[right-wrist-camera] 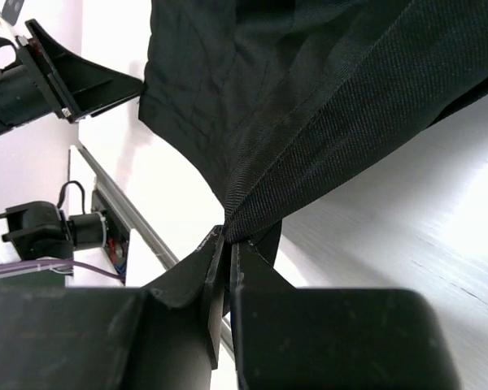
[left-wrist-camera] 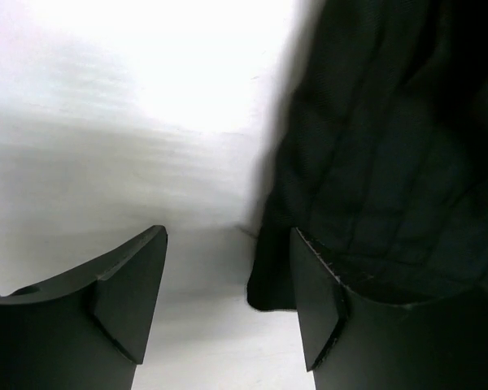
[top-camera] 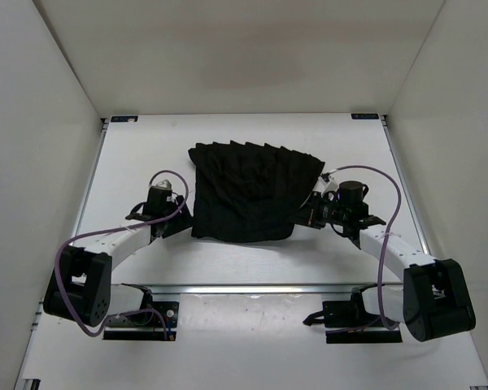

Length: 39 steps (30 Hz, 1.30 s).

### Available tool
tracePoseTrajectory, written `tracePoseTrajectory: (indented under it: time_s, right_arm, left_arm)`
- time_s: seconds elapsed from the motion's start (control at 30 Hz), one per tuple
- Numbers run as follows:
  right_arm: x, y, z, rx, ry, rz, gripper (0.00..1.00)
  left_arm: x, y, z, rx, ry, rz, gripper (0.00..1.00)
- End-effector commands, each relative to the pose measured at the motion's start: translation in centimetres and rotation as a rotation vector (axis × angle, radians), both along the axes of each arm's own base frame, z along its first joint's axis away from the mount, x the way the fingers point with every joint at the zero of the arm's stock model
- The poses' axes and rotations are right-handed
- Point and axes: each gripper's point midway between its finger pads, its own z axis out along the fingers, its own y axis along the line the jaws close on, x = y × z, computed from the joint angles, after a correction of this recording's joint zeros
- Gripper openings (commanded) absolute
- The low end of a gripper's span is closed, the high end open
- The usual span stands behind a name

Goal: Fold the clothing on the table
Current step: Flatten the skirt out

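Note:
The clothing (top-camera: 252, 191), black and pleated, lies spread on the white table (top-camera: 146, 146), fanning wider toward the far side. My left gripper (top-camera: 183, 221) sits at the garment's near left corner. In the left wrist view it (left-wrist-camera: 228, 268) is open, with the corner of the clothing (left-wrist-camera: 390, 162) just inside its right finger (left-wrist-camera: 317, 301). My right gripper (top-camera: 302, 215) is at the near right corner. In the right wrist view it (right-wrist-camera: 228, 244) is shut on the clothing (right-wrist-camera: 309, 97), whose hem pulls up taut from the pinch.
A metal rail (top-camera: 260, 287) crosses the table near the arm bases. White walls (top-camera: 41, 122) enclose the left, right and far sides. Purple cables (top-camera: 382, 183) loop off both arms. The left gripper (right-wrist-camera: 73, 81) also shows in the right wrist view.

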Motion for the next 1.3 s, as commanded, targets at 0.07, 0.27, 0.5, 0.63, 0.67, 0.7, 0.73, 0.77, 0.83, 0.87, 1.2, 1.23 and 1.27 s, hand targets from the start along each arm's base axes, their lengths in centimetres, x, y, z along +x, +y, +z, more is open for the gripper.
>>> tracePoseTrajectory:
  time_s: [0.07, 0.27, 0.5, 0.63, 0.67, 0.7, 0.73, 0.77, 0.83, 0.87, 1.2, 1.23, 1.27]
  right_arm:
    - [0.0, 0.7, 0.5, 0.037, -0.028, 0.020, 0.00]
    - [0.0, 0.6, 0.0, 0.019, -0.021, 0.023, 0.00]
    - [2.7, -0.5, 4.0, -0.051, -0.074, 0.062, 0.00]
    - [5.9, -2.4, 14.9, -0.059, -0.251, 0.039, 0.00]
    - [5.7, -2.6, 17.2, -0.053, -0.293, 0.038, 0.00]
    - [6.0, -3.3, 20.3, -0.056, -0.353, 0.013, 0.01]
    - [5.8, -3.9, 21.6, -0.051, -0.365, 0.000, 0.00]
    - [5.4, -3.8, 24.4, -0.036, -0.420, 0.010, 0.00]
    - [4.2, -3.7, 27.9, -0.025, -0.476, 0.029, 0.00]
    - [3.9, -3.7, 28.3, -0.020, -0.477, 0.032, 0.00]
    - [11.3, -2.4, 28.5, 0.022, -0.389, 0.090, 0.01]
    - [12.7, -1.8, 28.9, 0.045, -0.389, 0.119, 0.00]
    - [14.1, -1.5, 28.7, 0.054, -0.395, 0.132, 0.00]
  left_arm:
    - [0.5, -3.4, 0.8, -0.105, -0.014, -0.062, 0.72]
    - [0.6, -5.5, 0.8, -0.210, -0.037, -0.053, 0.62]
    - [4.0, -5.7, 6.3, -0.215, -0.129, -0.114, 0.00]
    - [8.7, -3.9, 22.0, -0.260, -0.430, -0.088, 0.00]
    - [8.5, -3.1, 23.7, -0.260, -0.446, -0.071, 0.00]
    - [8.4, -2.8, 28.6, -0.272, -0.536, -0.074, 0.00]
    - [8.3, -2.6, 32.4, -0.279, -0.609, -0.080, 0.00]
    - [7.7, -2.5, 33.8, -0.288, -0.616, -0.080, 0.00]
    - [6.4, -2.6, 39.3, -0.315, -0.711, -0.106, 0.00]
    - [6.0, -2.4, 41.1, -0.320, -0.744, -0.102, 0.00]
    - [13.9, -3.5, 33.3, -0.313, -0.493, -0.165, 0.00]
    - [15.4, -3.9, 33.3, -0.347, -0.487, -0.183, 0.00]
    - [16.2, -3.9, 33.8, -0.356, -0.496, -0.186, 0.00]
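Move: The skirt's near-left corner lies about 4 cm right of the open left gripper, 1 cm nearer the base and 1 cm below it; its far-left hem corner is some 23 cm ahead and 4 cm right. The right gripper already holds the raised near-right corner. From it, that near-left corner is roughly 28 cm left and 10 cm below, while the far-right hem corner lies 16 cm ahead, 7 cm right and 10 cm down. Slide the left gripper about 5 cm right over the skirt's near-left corner and shut the fingers to pinch it, the right hand nearly still with its hold kept. Then whip both hands up fast together, left some 47 cm, right about 32, fingers tilting upward; swing forward, a little back, then forward again, the left sinking slightly at the end. ##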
